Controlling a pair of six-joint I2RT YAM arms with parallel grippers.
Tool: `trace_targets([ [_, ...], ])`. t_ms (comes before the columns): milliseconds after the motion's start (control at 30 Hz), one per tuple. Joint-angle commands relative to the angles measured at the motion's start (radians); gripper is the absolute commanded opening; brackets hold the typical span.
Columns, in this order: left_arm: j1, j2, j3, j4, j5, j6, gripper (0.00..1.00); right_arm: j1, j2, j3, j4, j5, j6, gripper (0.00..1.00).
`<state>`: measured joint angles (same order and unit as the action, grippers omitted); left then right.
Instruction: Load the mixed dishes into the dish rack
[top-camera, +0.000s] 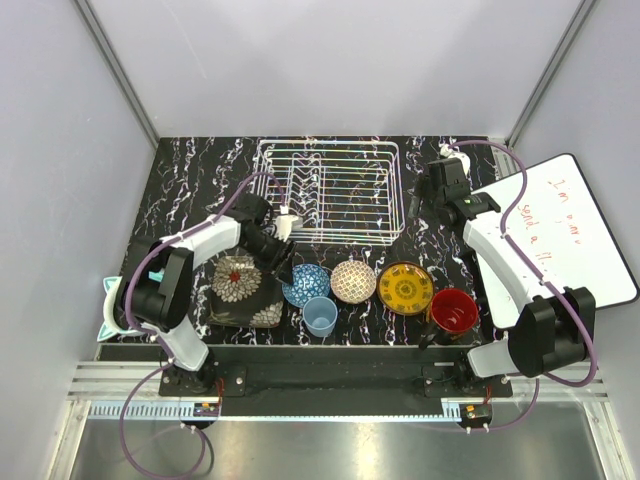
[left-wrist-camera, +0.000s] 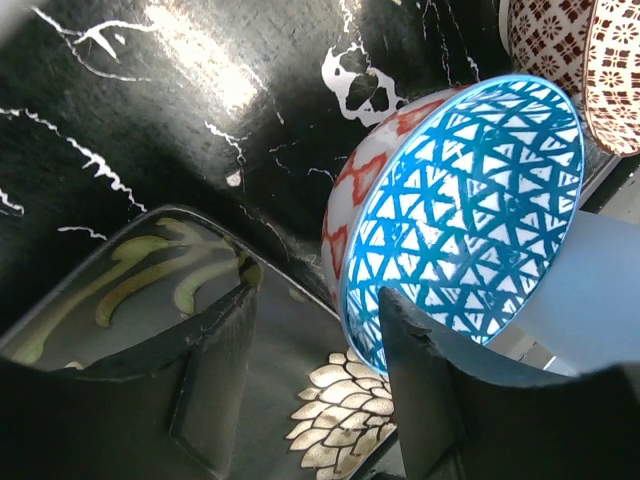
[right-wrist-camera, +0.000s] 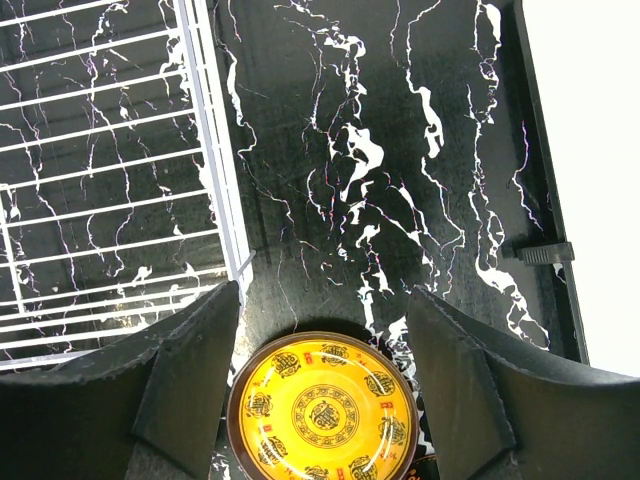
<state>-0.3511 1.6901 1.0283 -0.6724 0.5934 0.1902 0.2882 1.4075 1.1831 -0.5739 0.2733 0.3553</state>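
The blue patterned bowl (top-camera: 305, 284) (left-wrist-camera: 460, 210) sits on the table next to the black square floral plate (top-camera: 243, 291) (left-wrist-camera: 150, 290). My left gripper (top-camera: 283, 270) (left-wrist-camera: 315, 300) is open astride the bowl's left rim, one finger inside the bowl and the other over the plate. The beige patterned bowl (top-camera: 353, 281), yellow plate (top-camera: 405, 288) (right-wrist-camera: 322, 415), light-blue cup (top-camera: 320, 316) and red-inside mug (top-camera: 453, 310) stand in the front row. The white wire dish rack (top-camera: 330, 190) (right-wrist-camera: 100, 180) holds nothing. My right gripper (top-camera: 432, 200) (right-wrist-camera: 325, 290) hangs open and empty above the table, right of the rack.
A whiteboard (top-camera: 565, 235) (right-wrist-camera: 590, 150) with red writing lies at the right edge. A teal item (top-camera: 108, 305) sits off the mat at the left. The cup (left-wrist-camera: 590, 290) and beige bowl (left-wrist-camera: 580, 60) crowd the blue bowl's front and right side.
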Motion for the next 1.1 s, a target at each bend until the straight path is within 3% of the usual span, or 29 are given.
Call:
trace_targets([
  [0,-0.025,-0.003,0.032,0.034,-0.018,0.011,0.55,0.008,-0.036,0.006,-0.004,0.037,0.011,0.75],
  [167,-0.037,-0.003,0.026,0.036,-0.021,0.014,0.47,0.008,-0.038,-0.008,-0.003,0.027,0.022,0.73],
  [300,-0.043,-0.009,0.038,0.036,-0.023,0.017,0.22,0.008,-0.039,-0.014,-0.003,0.027,0.024,0.73],
  [333,-0.045,-0.01,0.045,0.033,-0.023,0.02,0.09,0.008,-0.039,-0.014,-0.001,0.029,0.024,0.73],
  [400,-0.046,-0.017,0.052,0.028,-0.029,0.022,0.0,0.008,-0.041,-0.016,-0.003,0.03,0.025,0.72],
  [833,-0.055,-0.104,0.133,0.019,-0.119,0.015,0.0,0.008,-0.033,-0.027,0.011,0.007,0.031,0.71],
  [1067,-0.055,-0.171,0.285,0.019,-0.314,0.021,0.0,0.008,-0.028,-0.025,0.012,0.009,0.027,0.71],
])
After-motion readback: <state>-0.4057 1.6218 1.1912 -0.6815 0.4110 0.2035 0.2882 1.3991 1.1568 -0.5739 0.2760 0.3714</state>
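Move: The blue bowl's middle is about 5 cm to the left hand's right, 2 cm back and 3 cm lower, its near-left rim already between the open fingers. The blue cup stands 8 cm right and 9 cm back, the brown-patterned bowl 15 cm right and 1 cm back, the flowered plate 9 cm left and 4 cm back; the dish rack's middle is 18 cm ahead, 9 cm right. From the right hand the blue bowl lies about 27 cm left, 17 cm back and 16 cm lower. Easing about 1 cm rightward at rim height, the left hand shuts its fingers and pinches the blue bowl's left rim, one finger inside and one outside. Then, after a brief near-stand, it speeds up and carries the bowl up and forward, roughly 5 cm each way, towards the dish rack's near rail, the fingertips swinging some 15 degrees forward. ##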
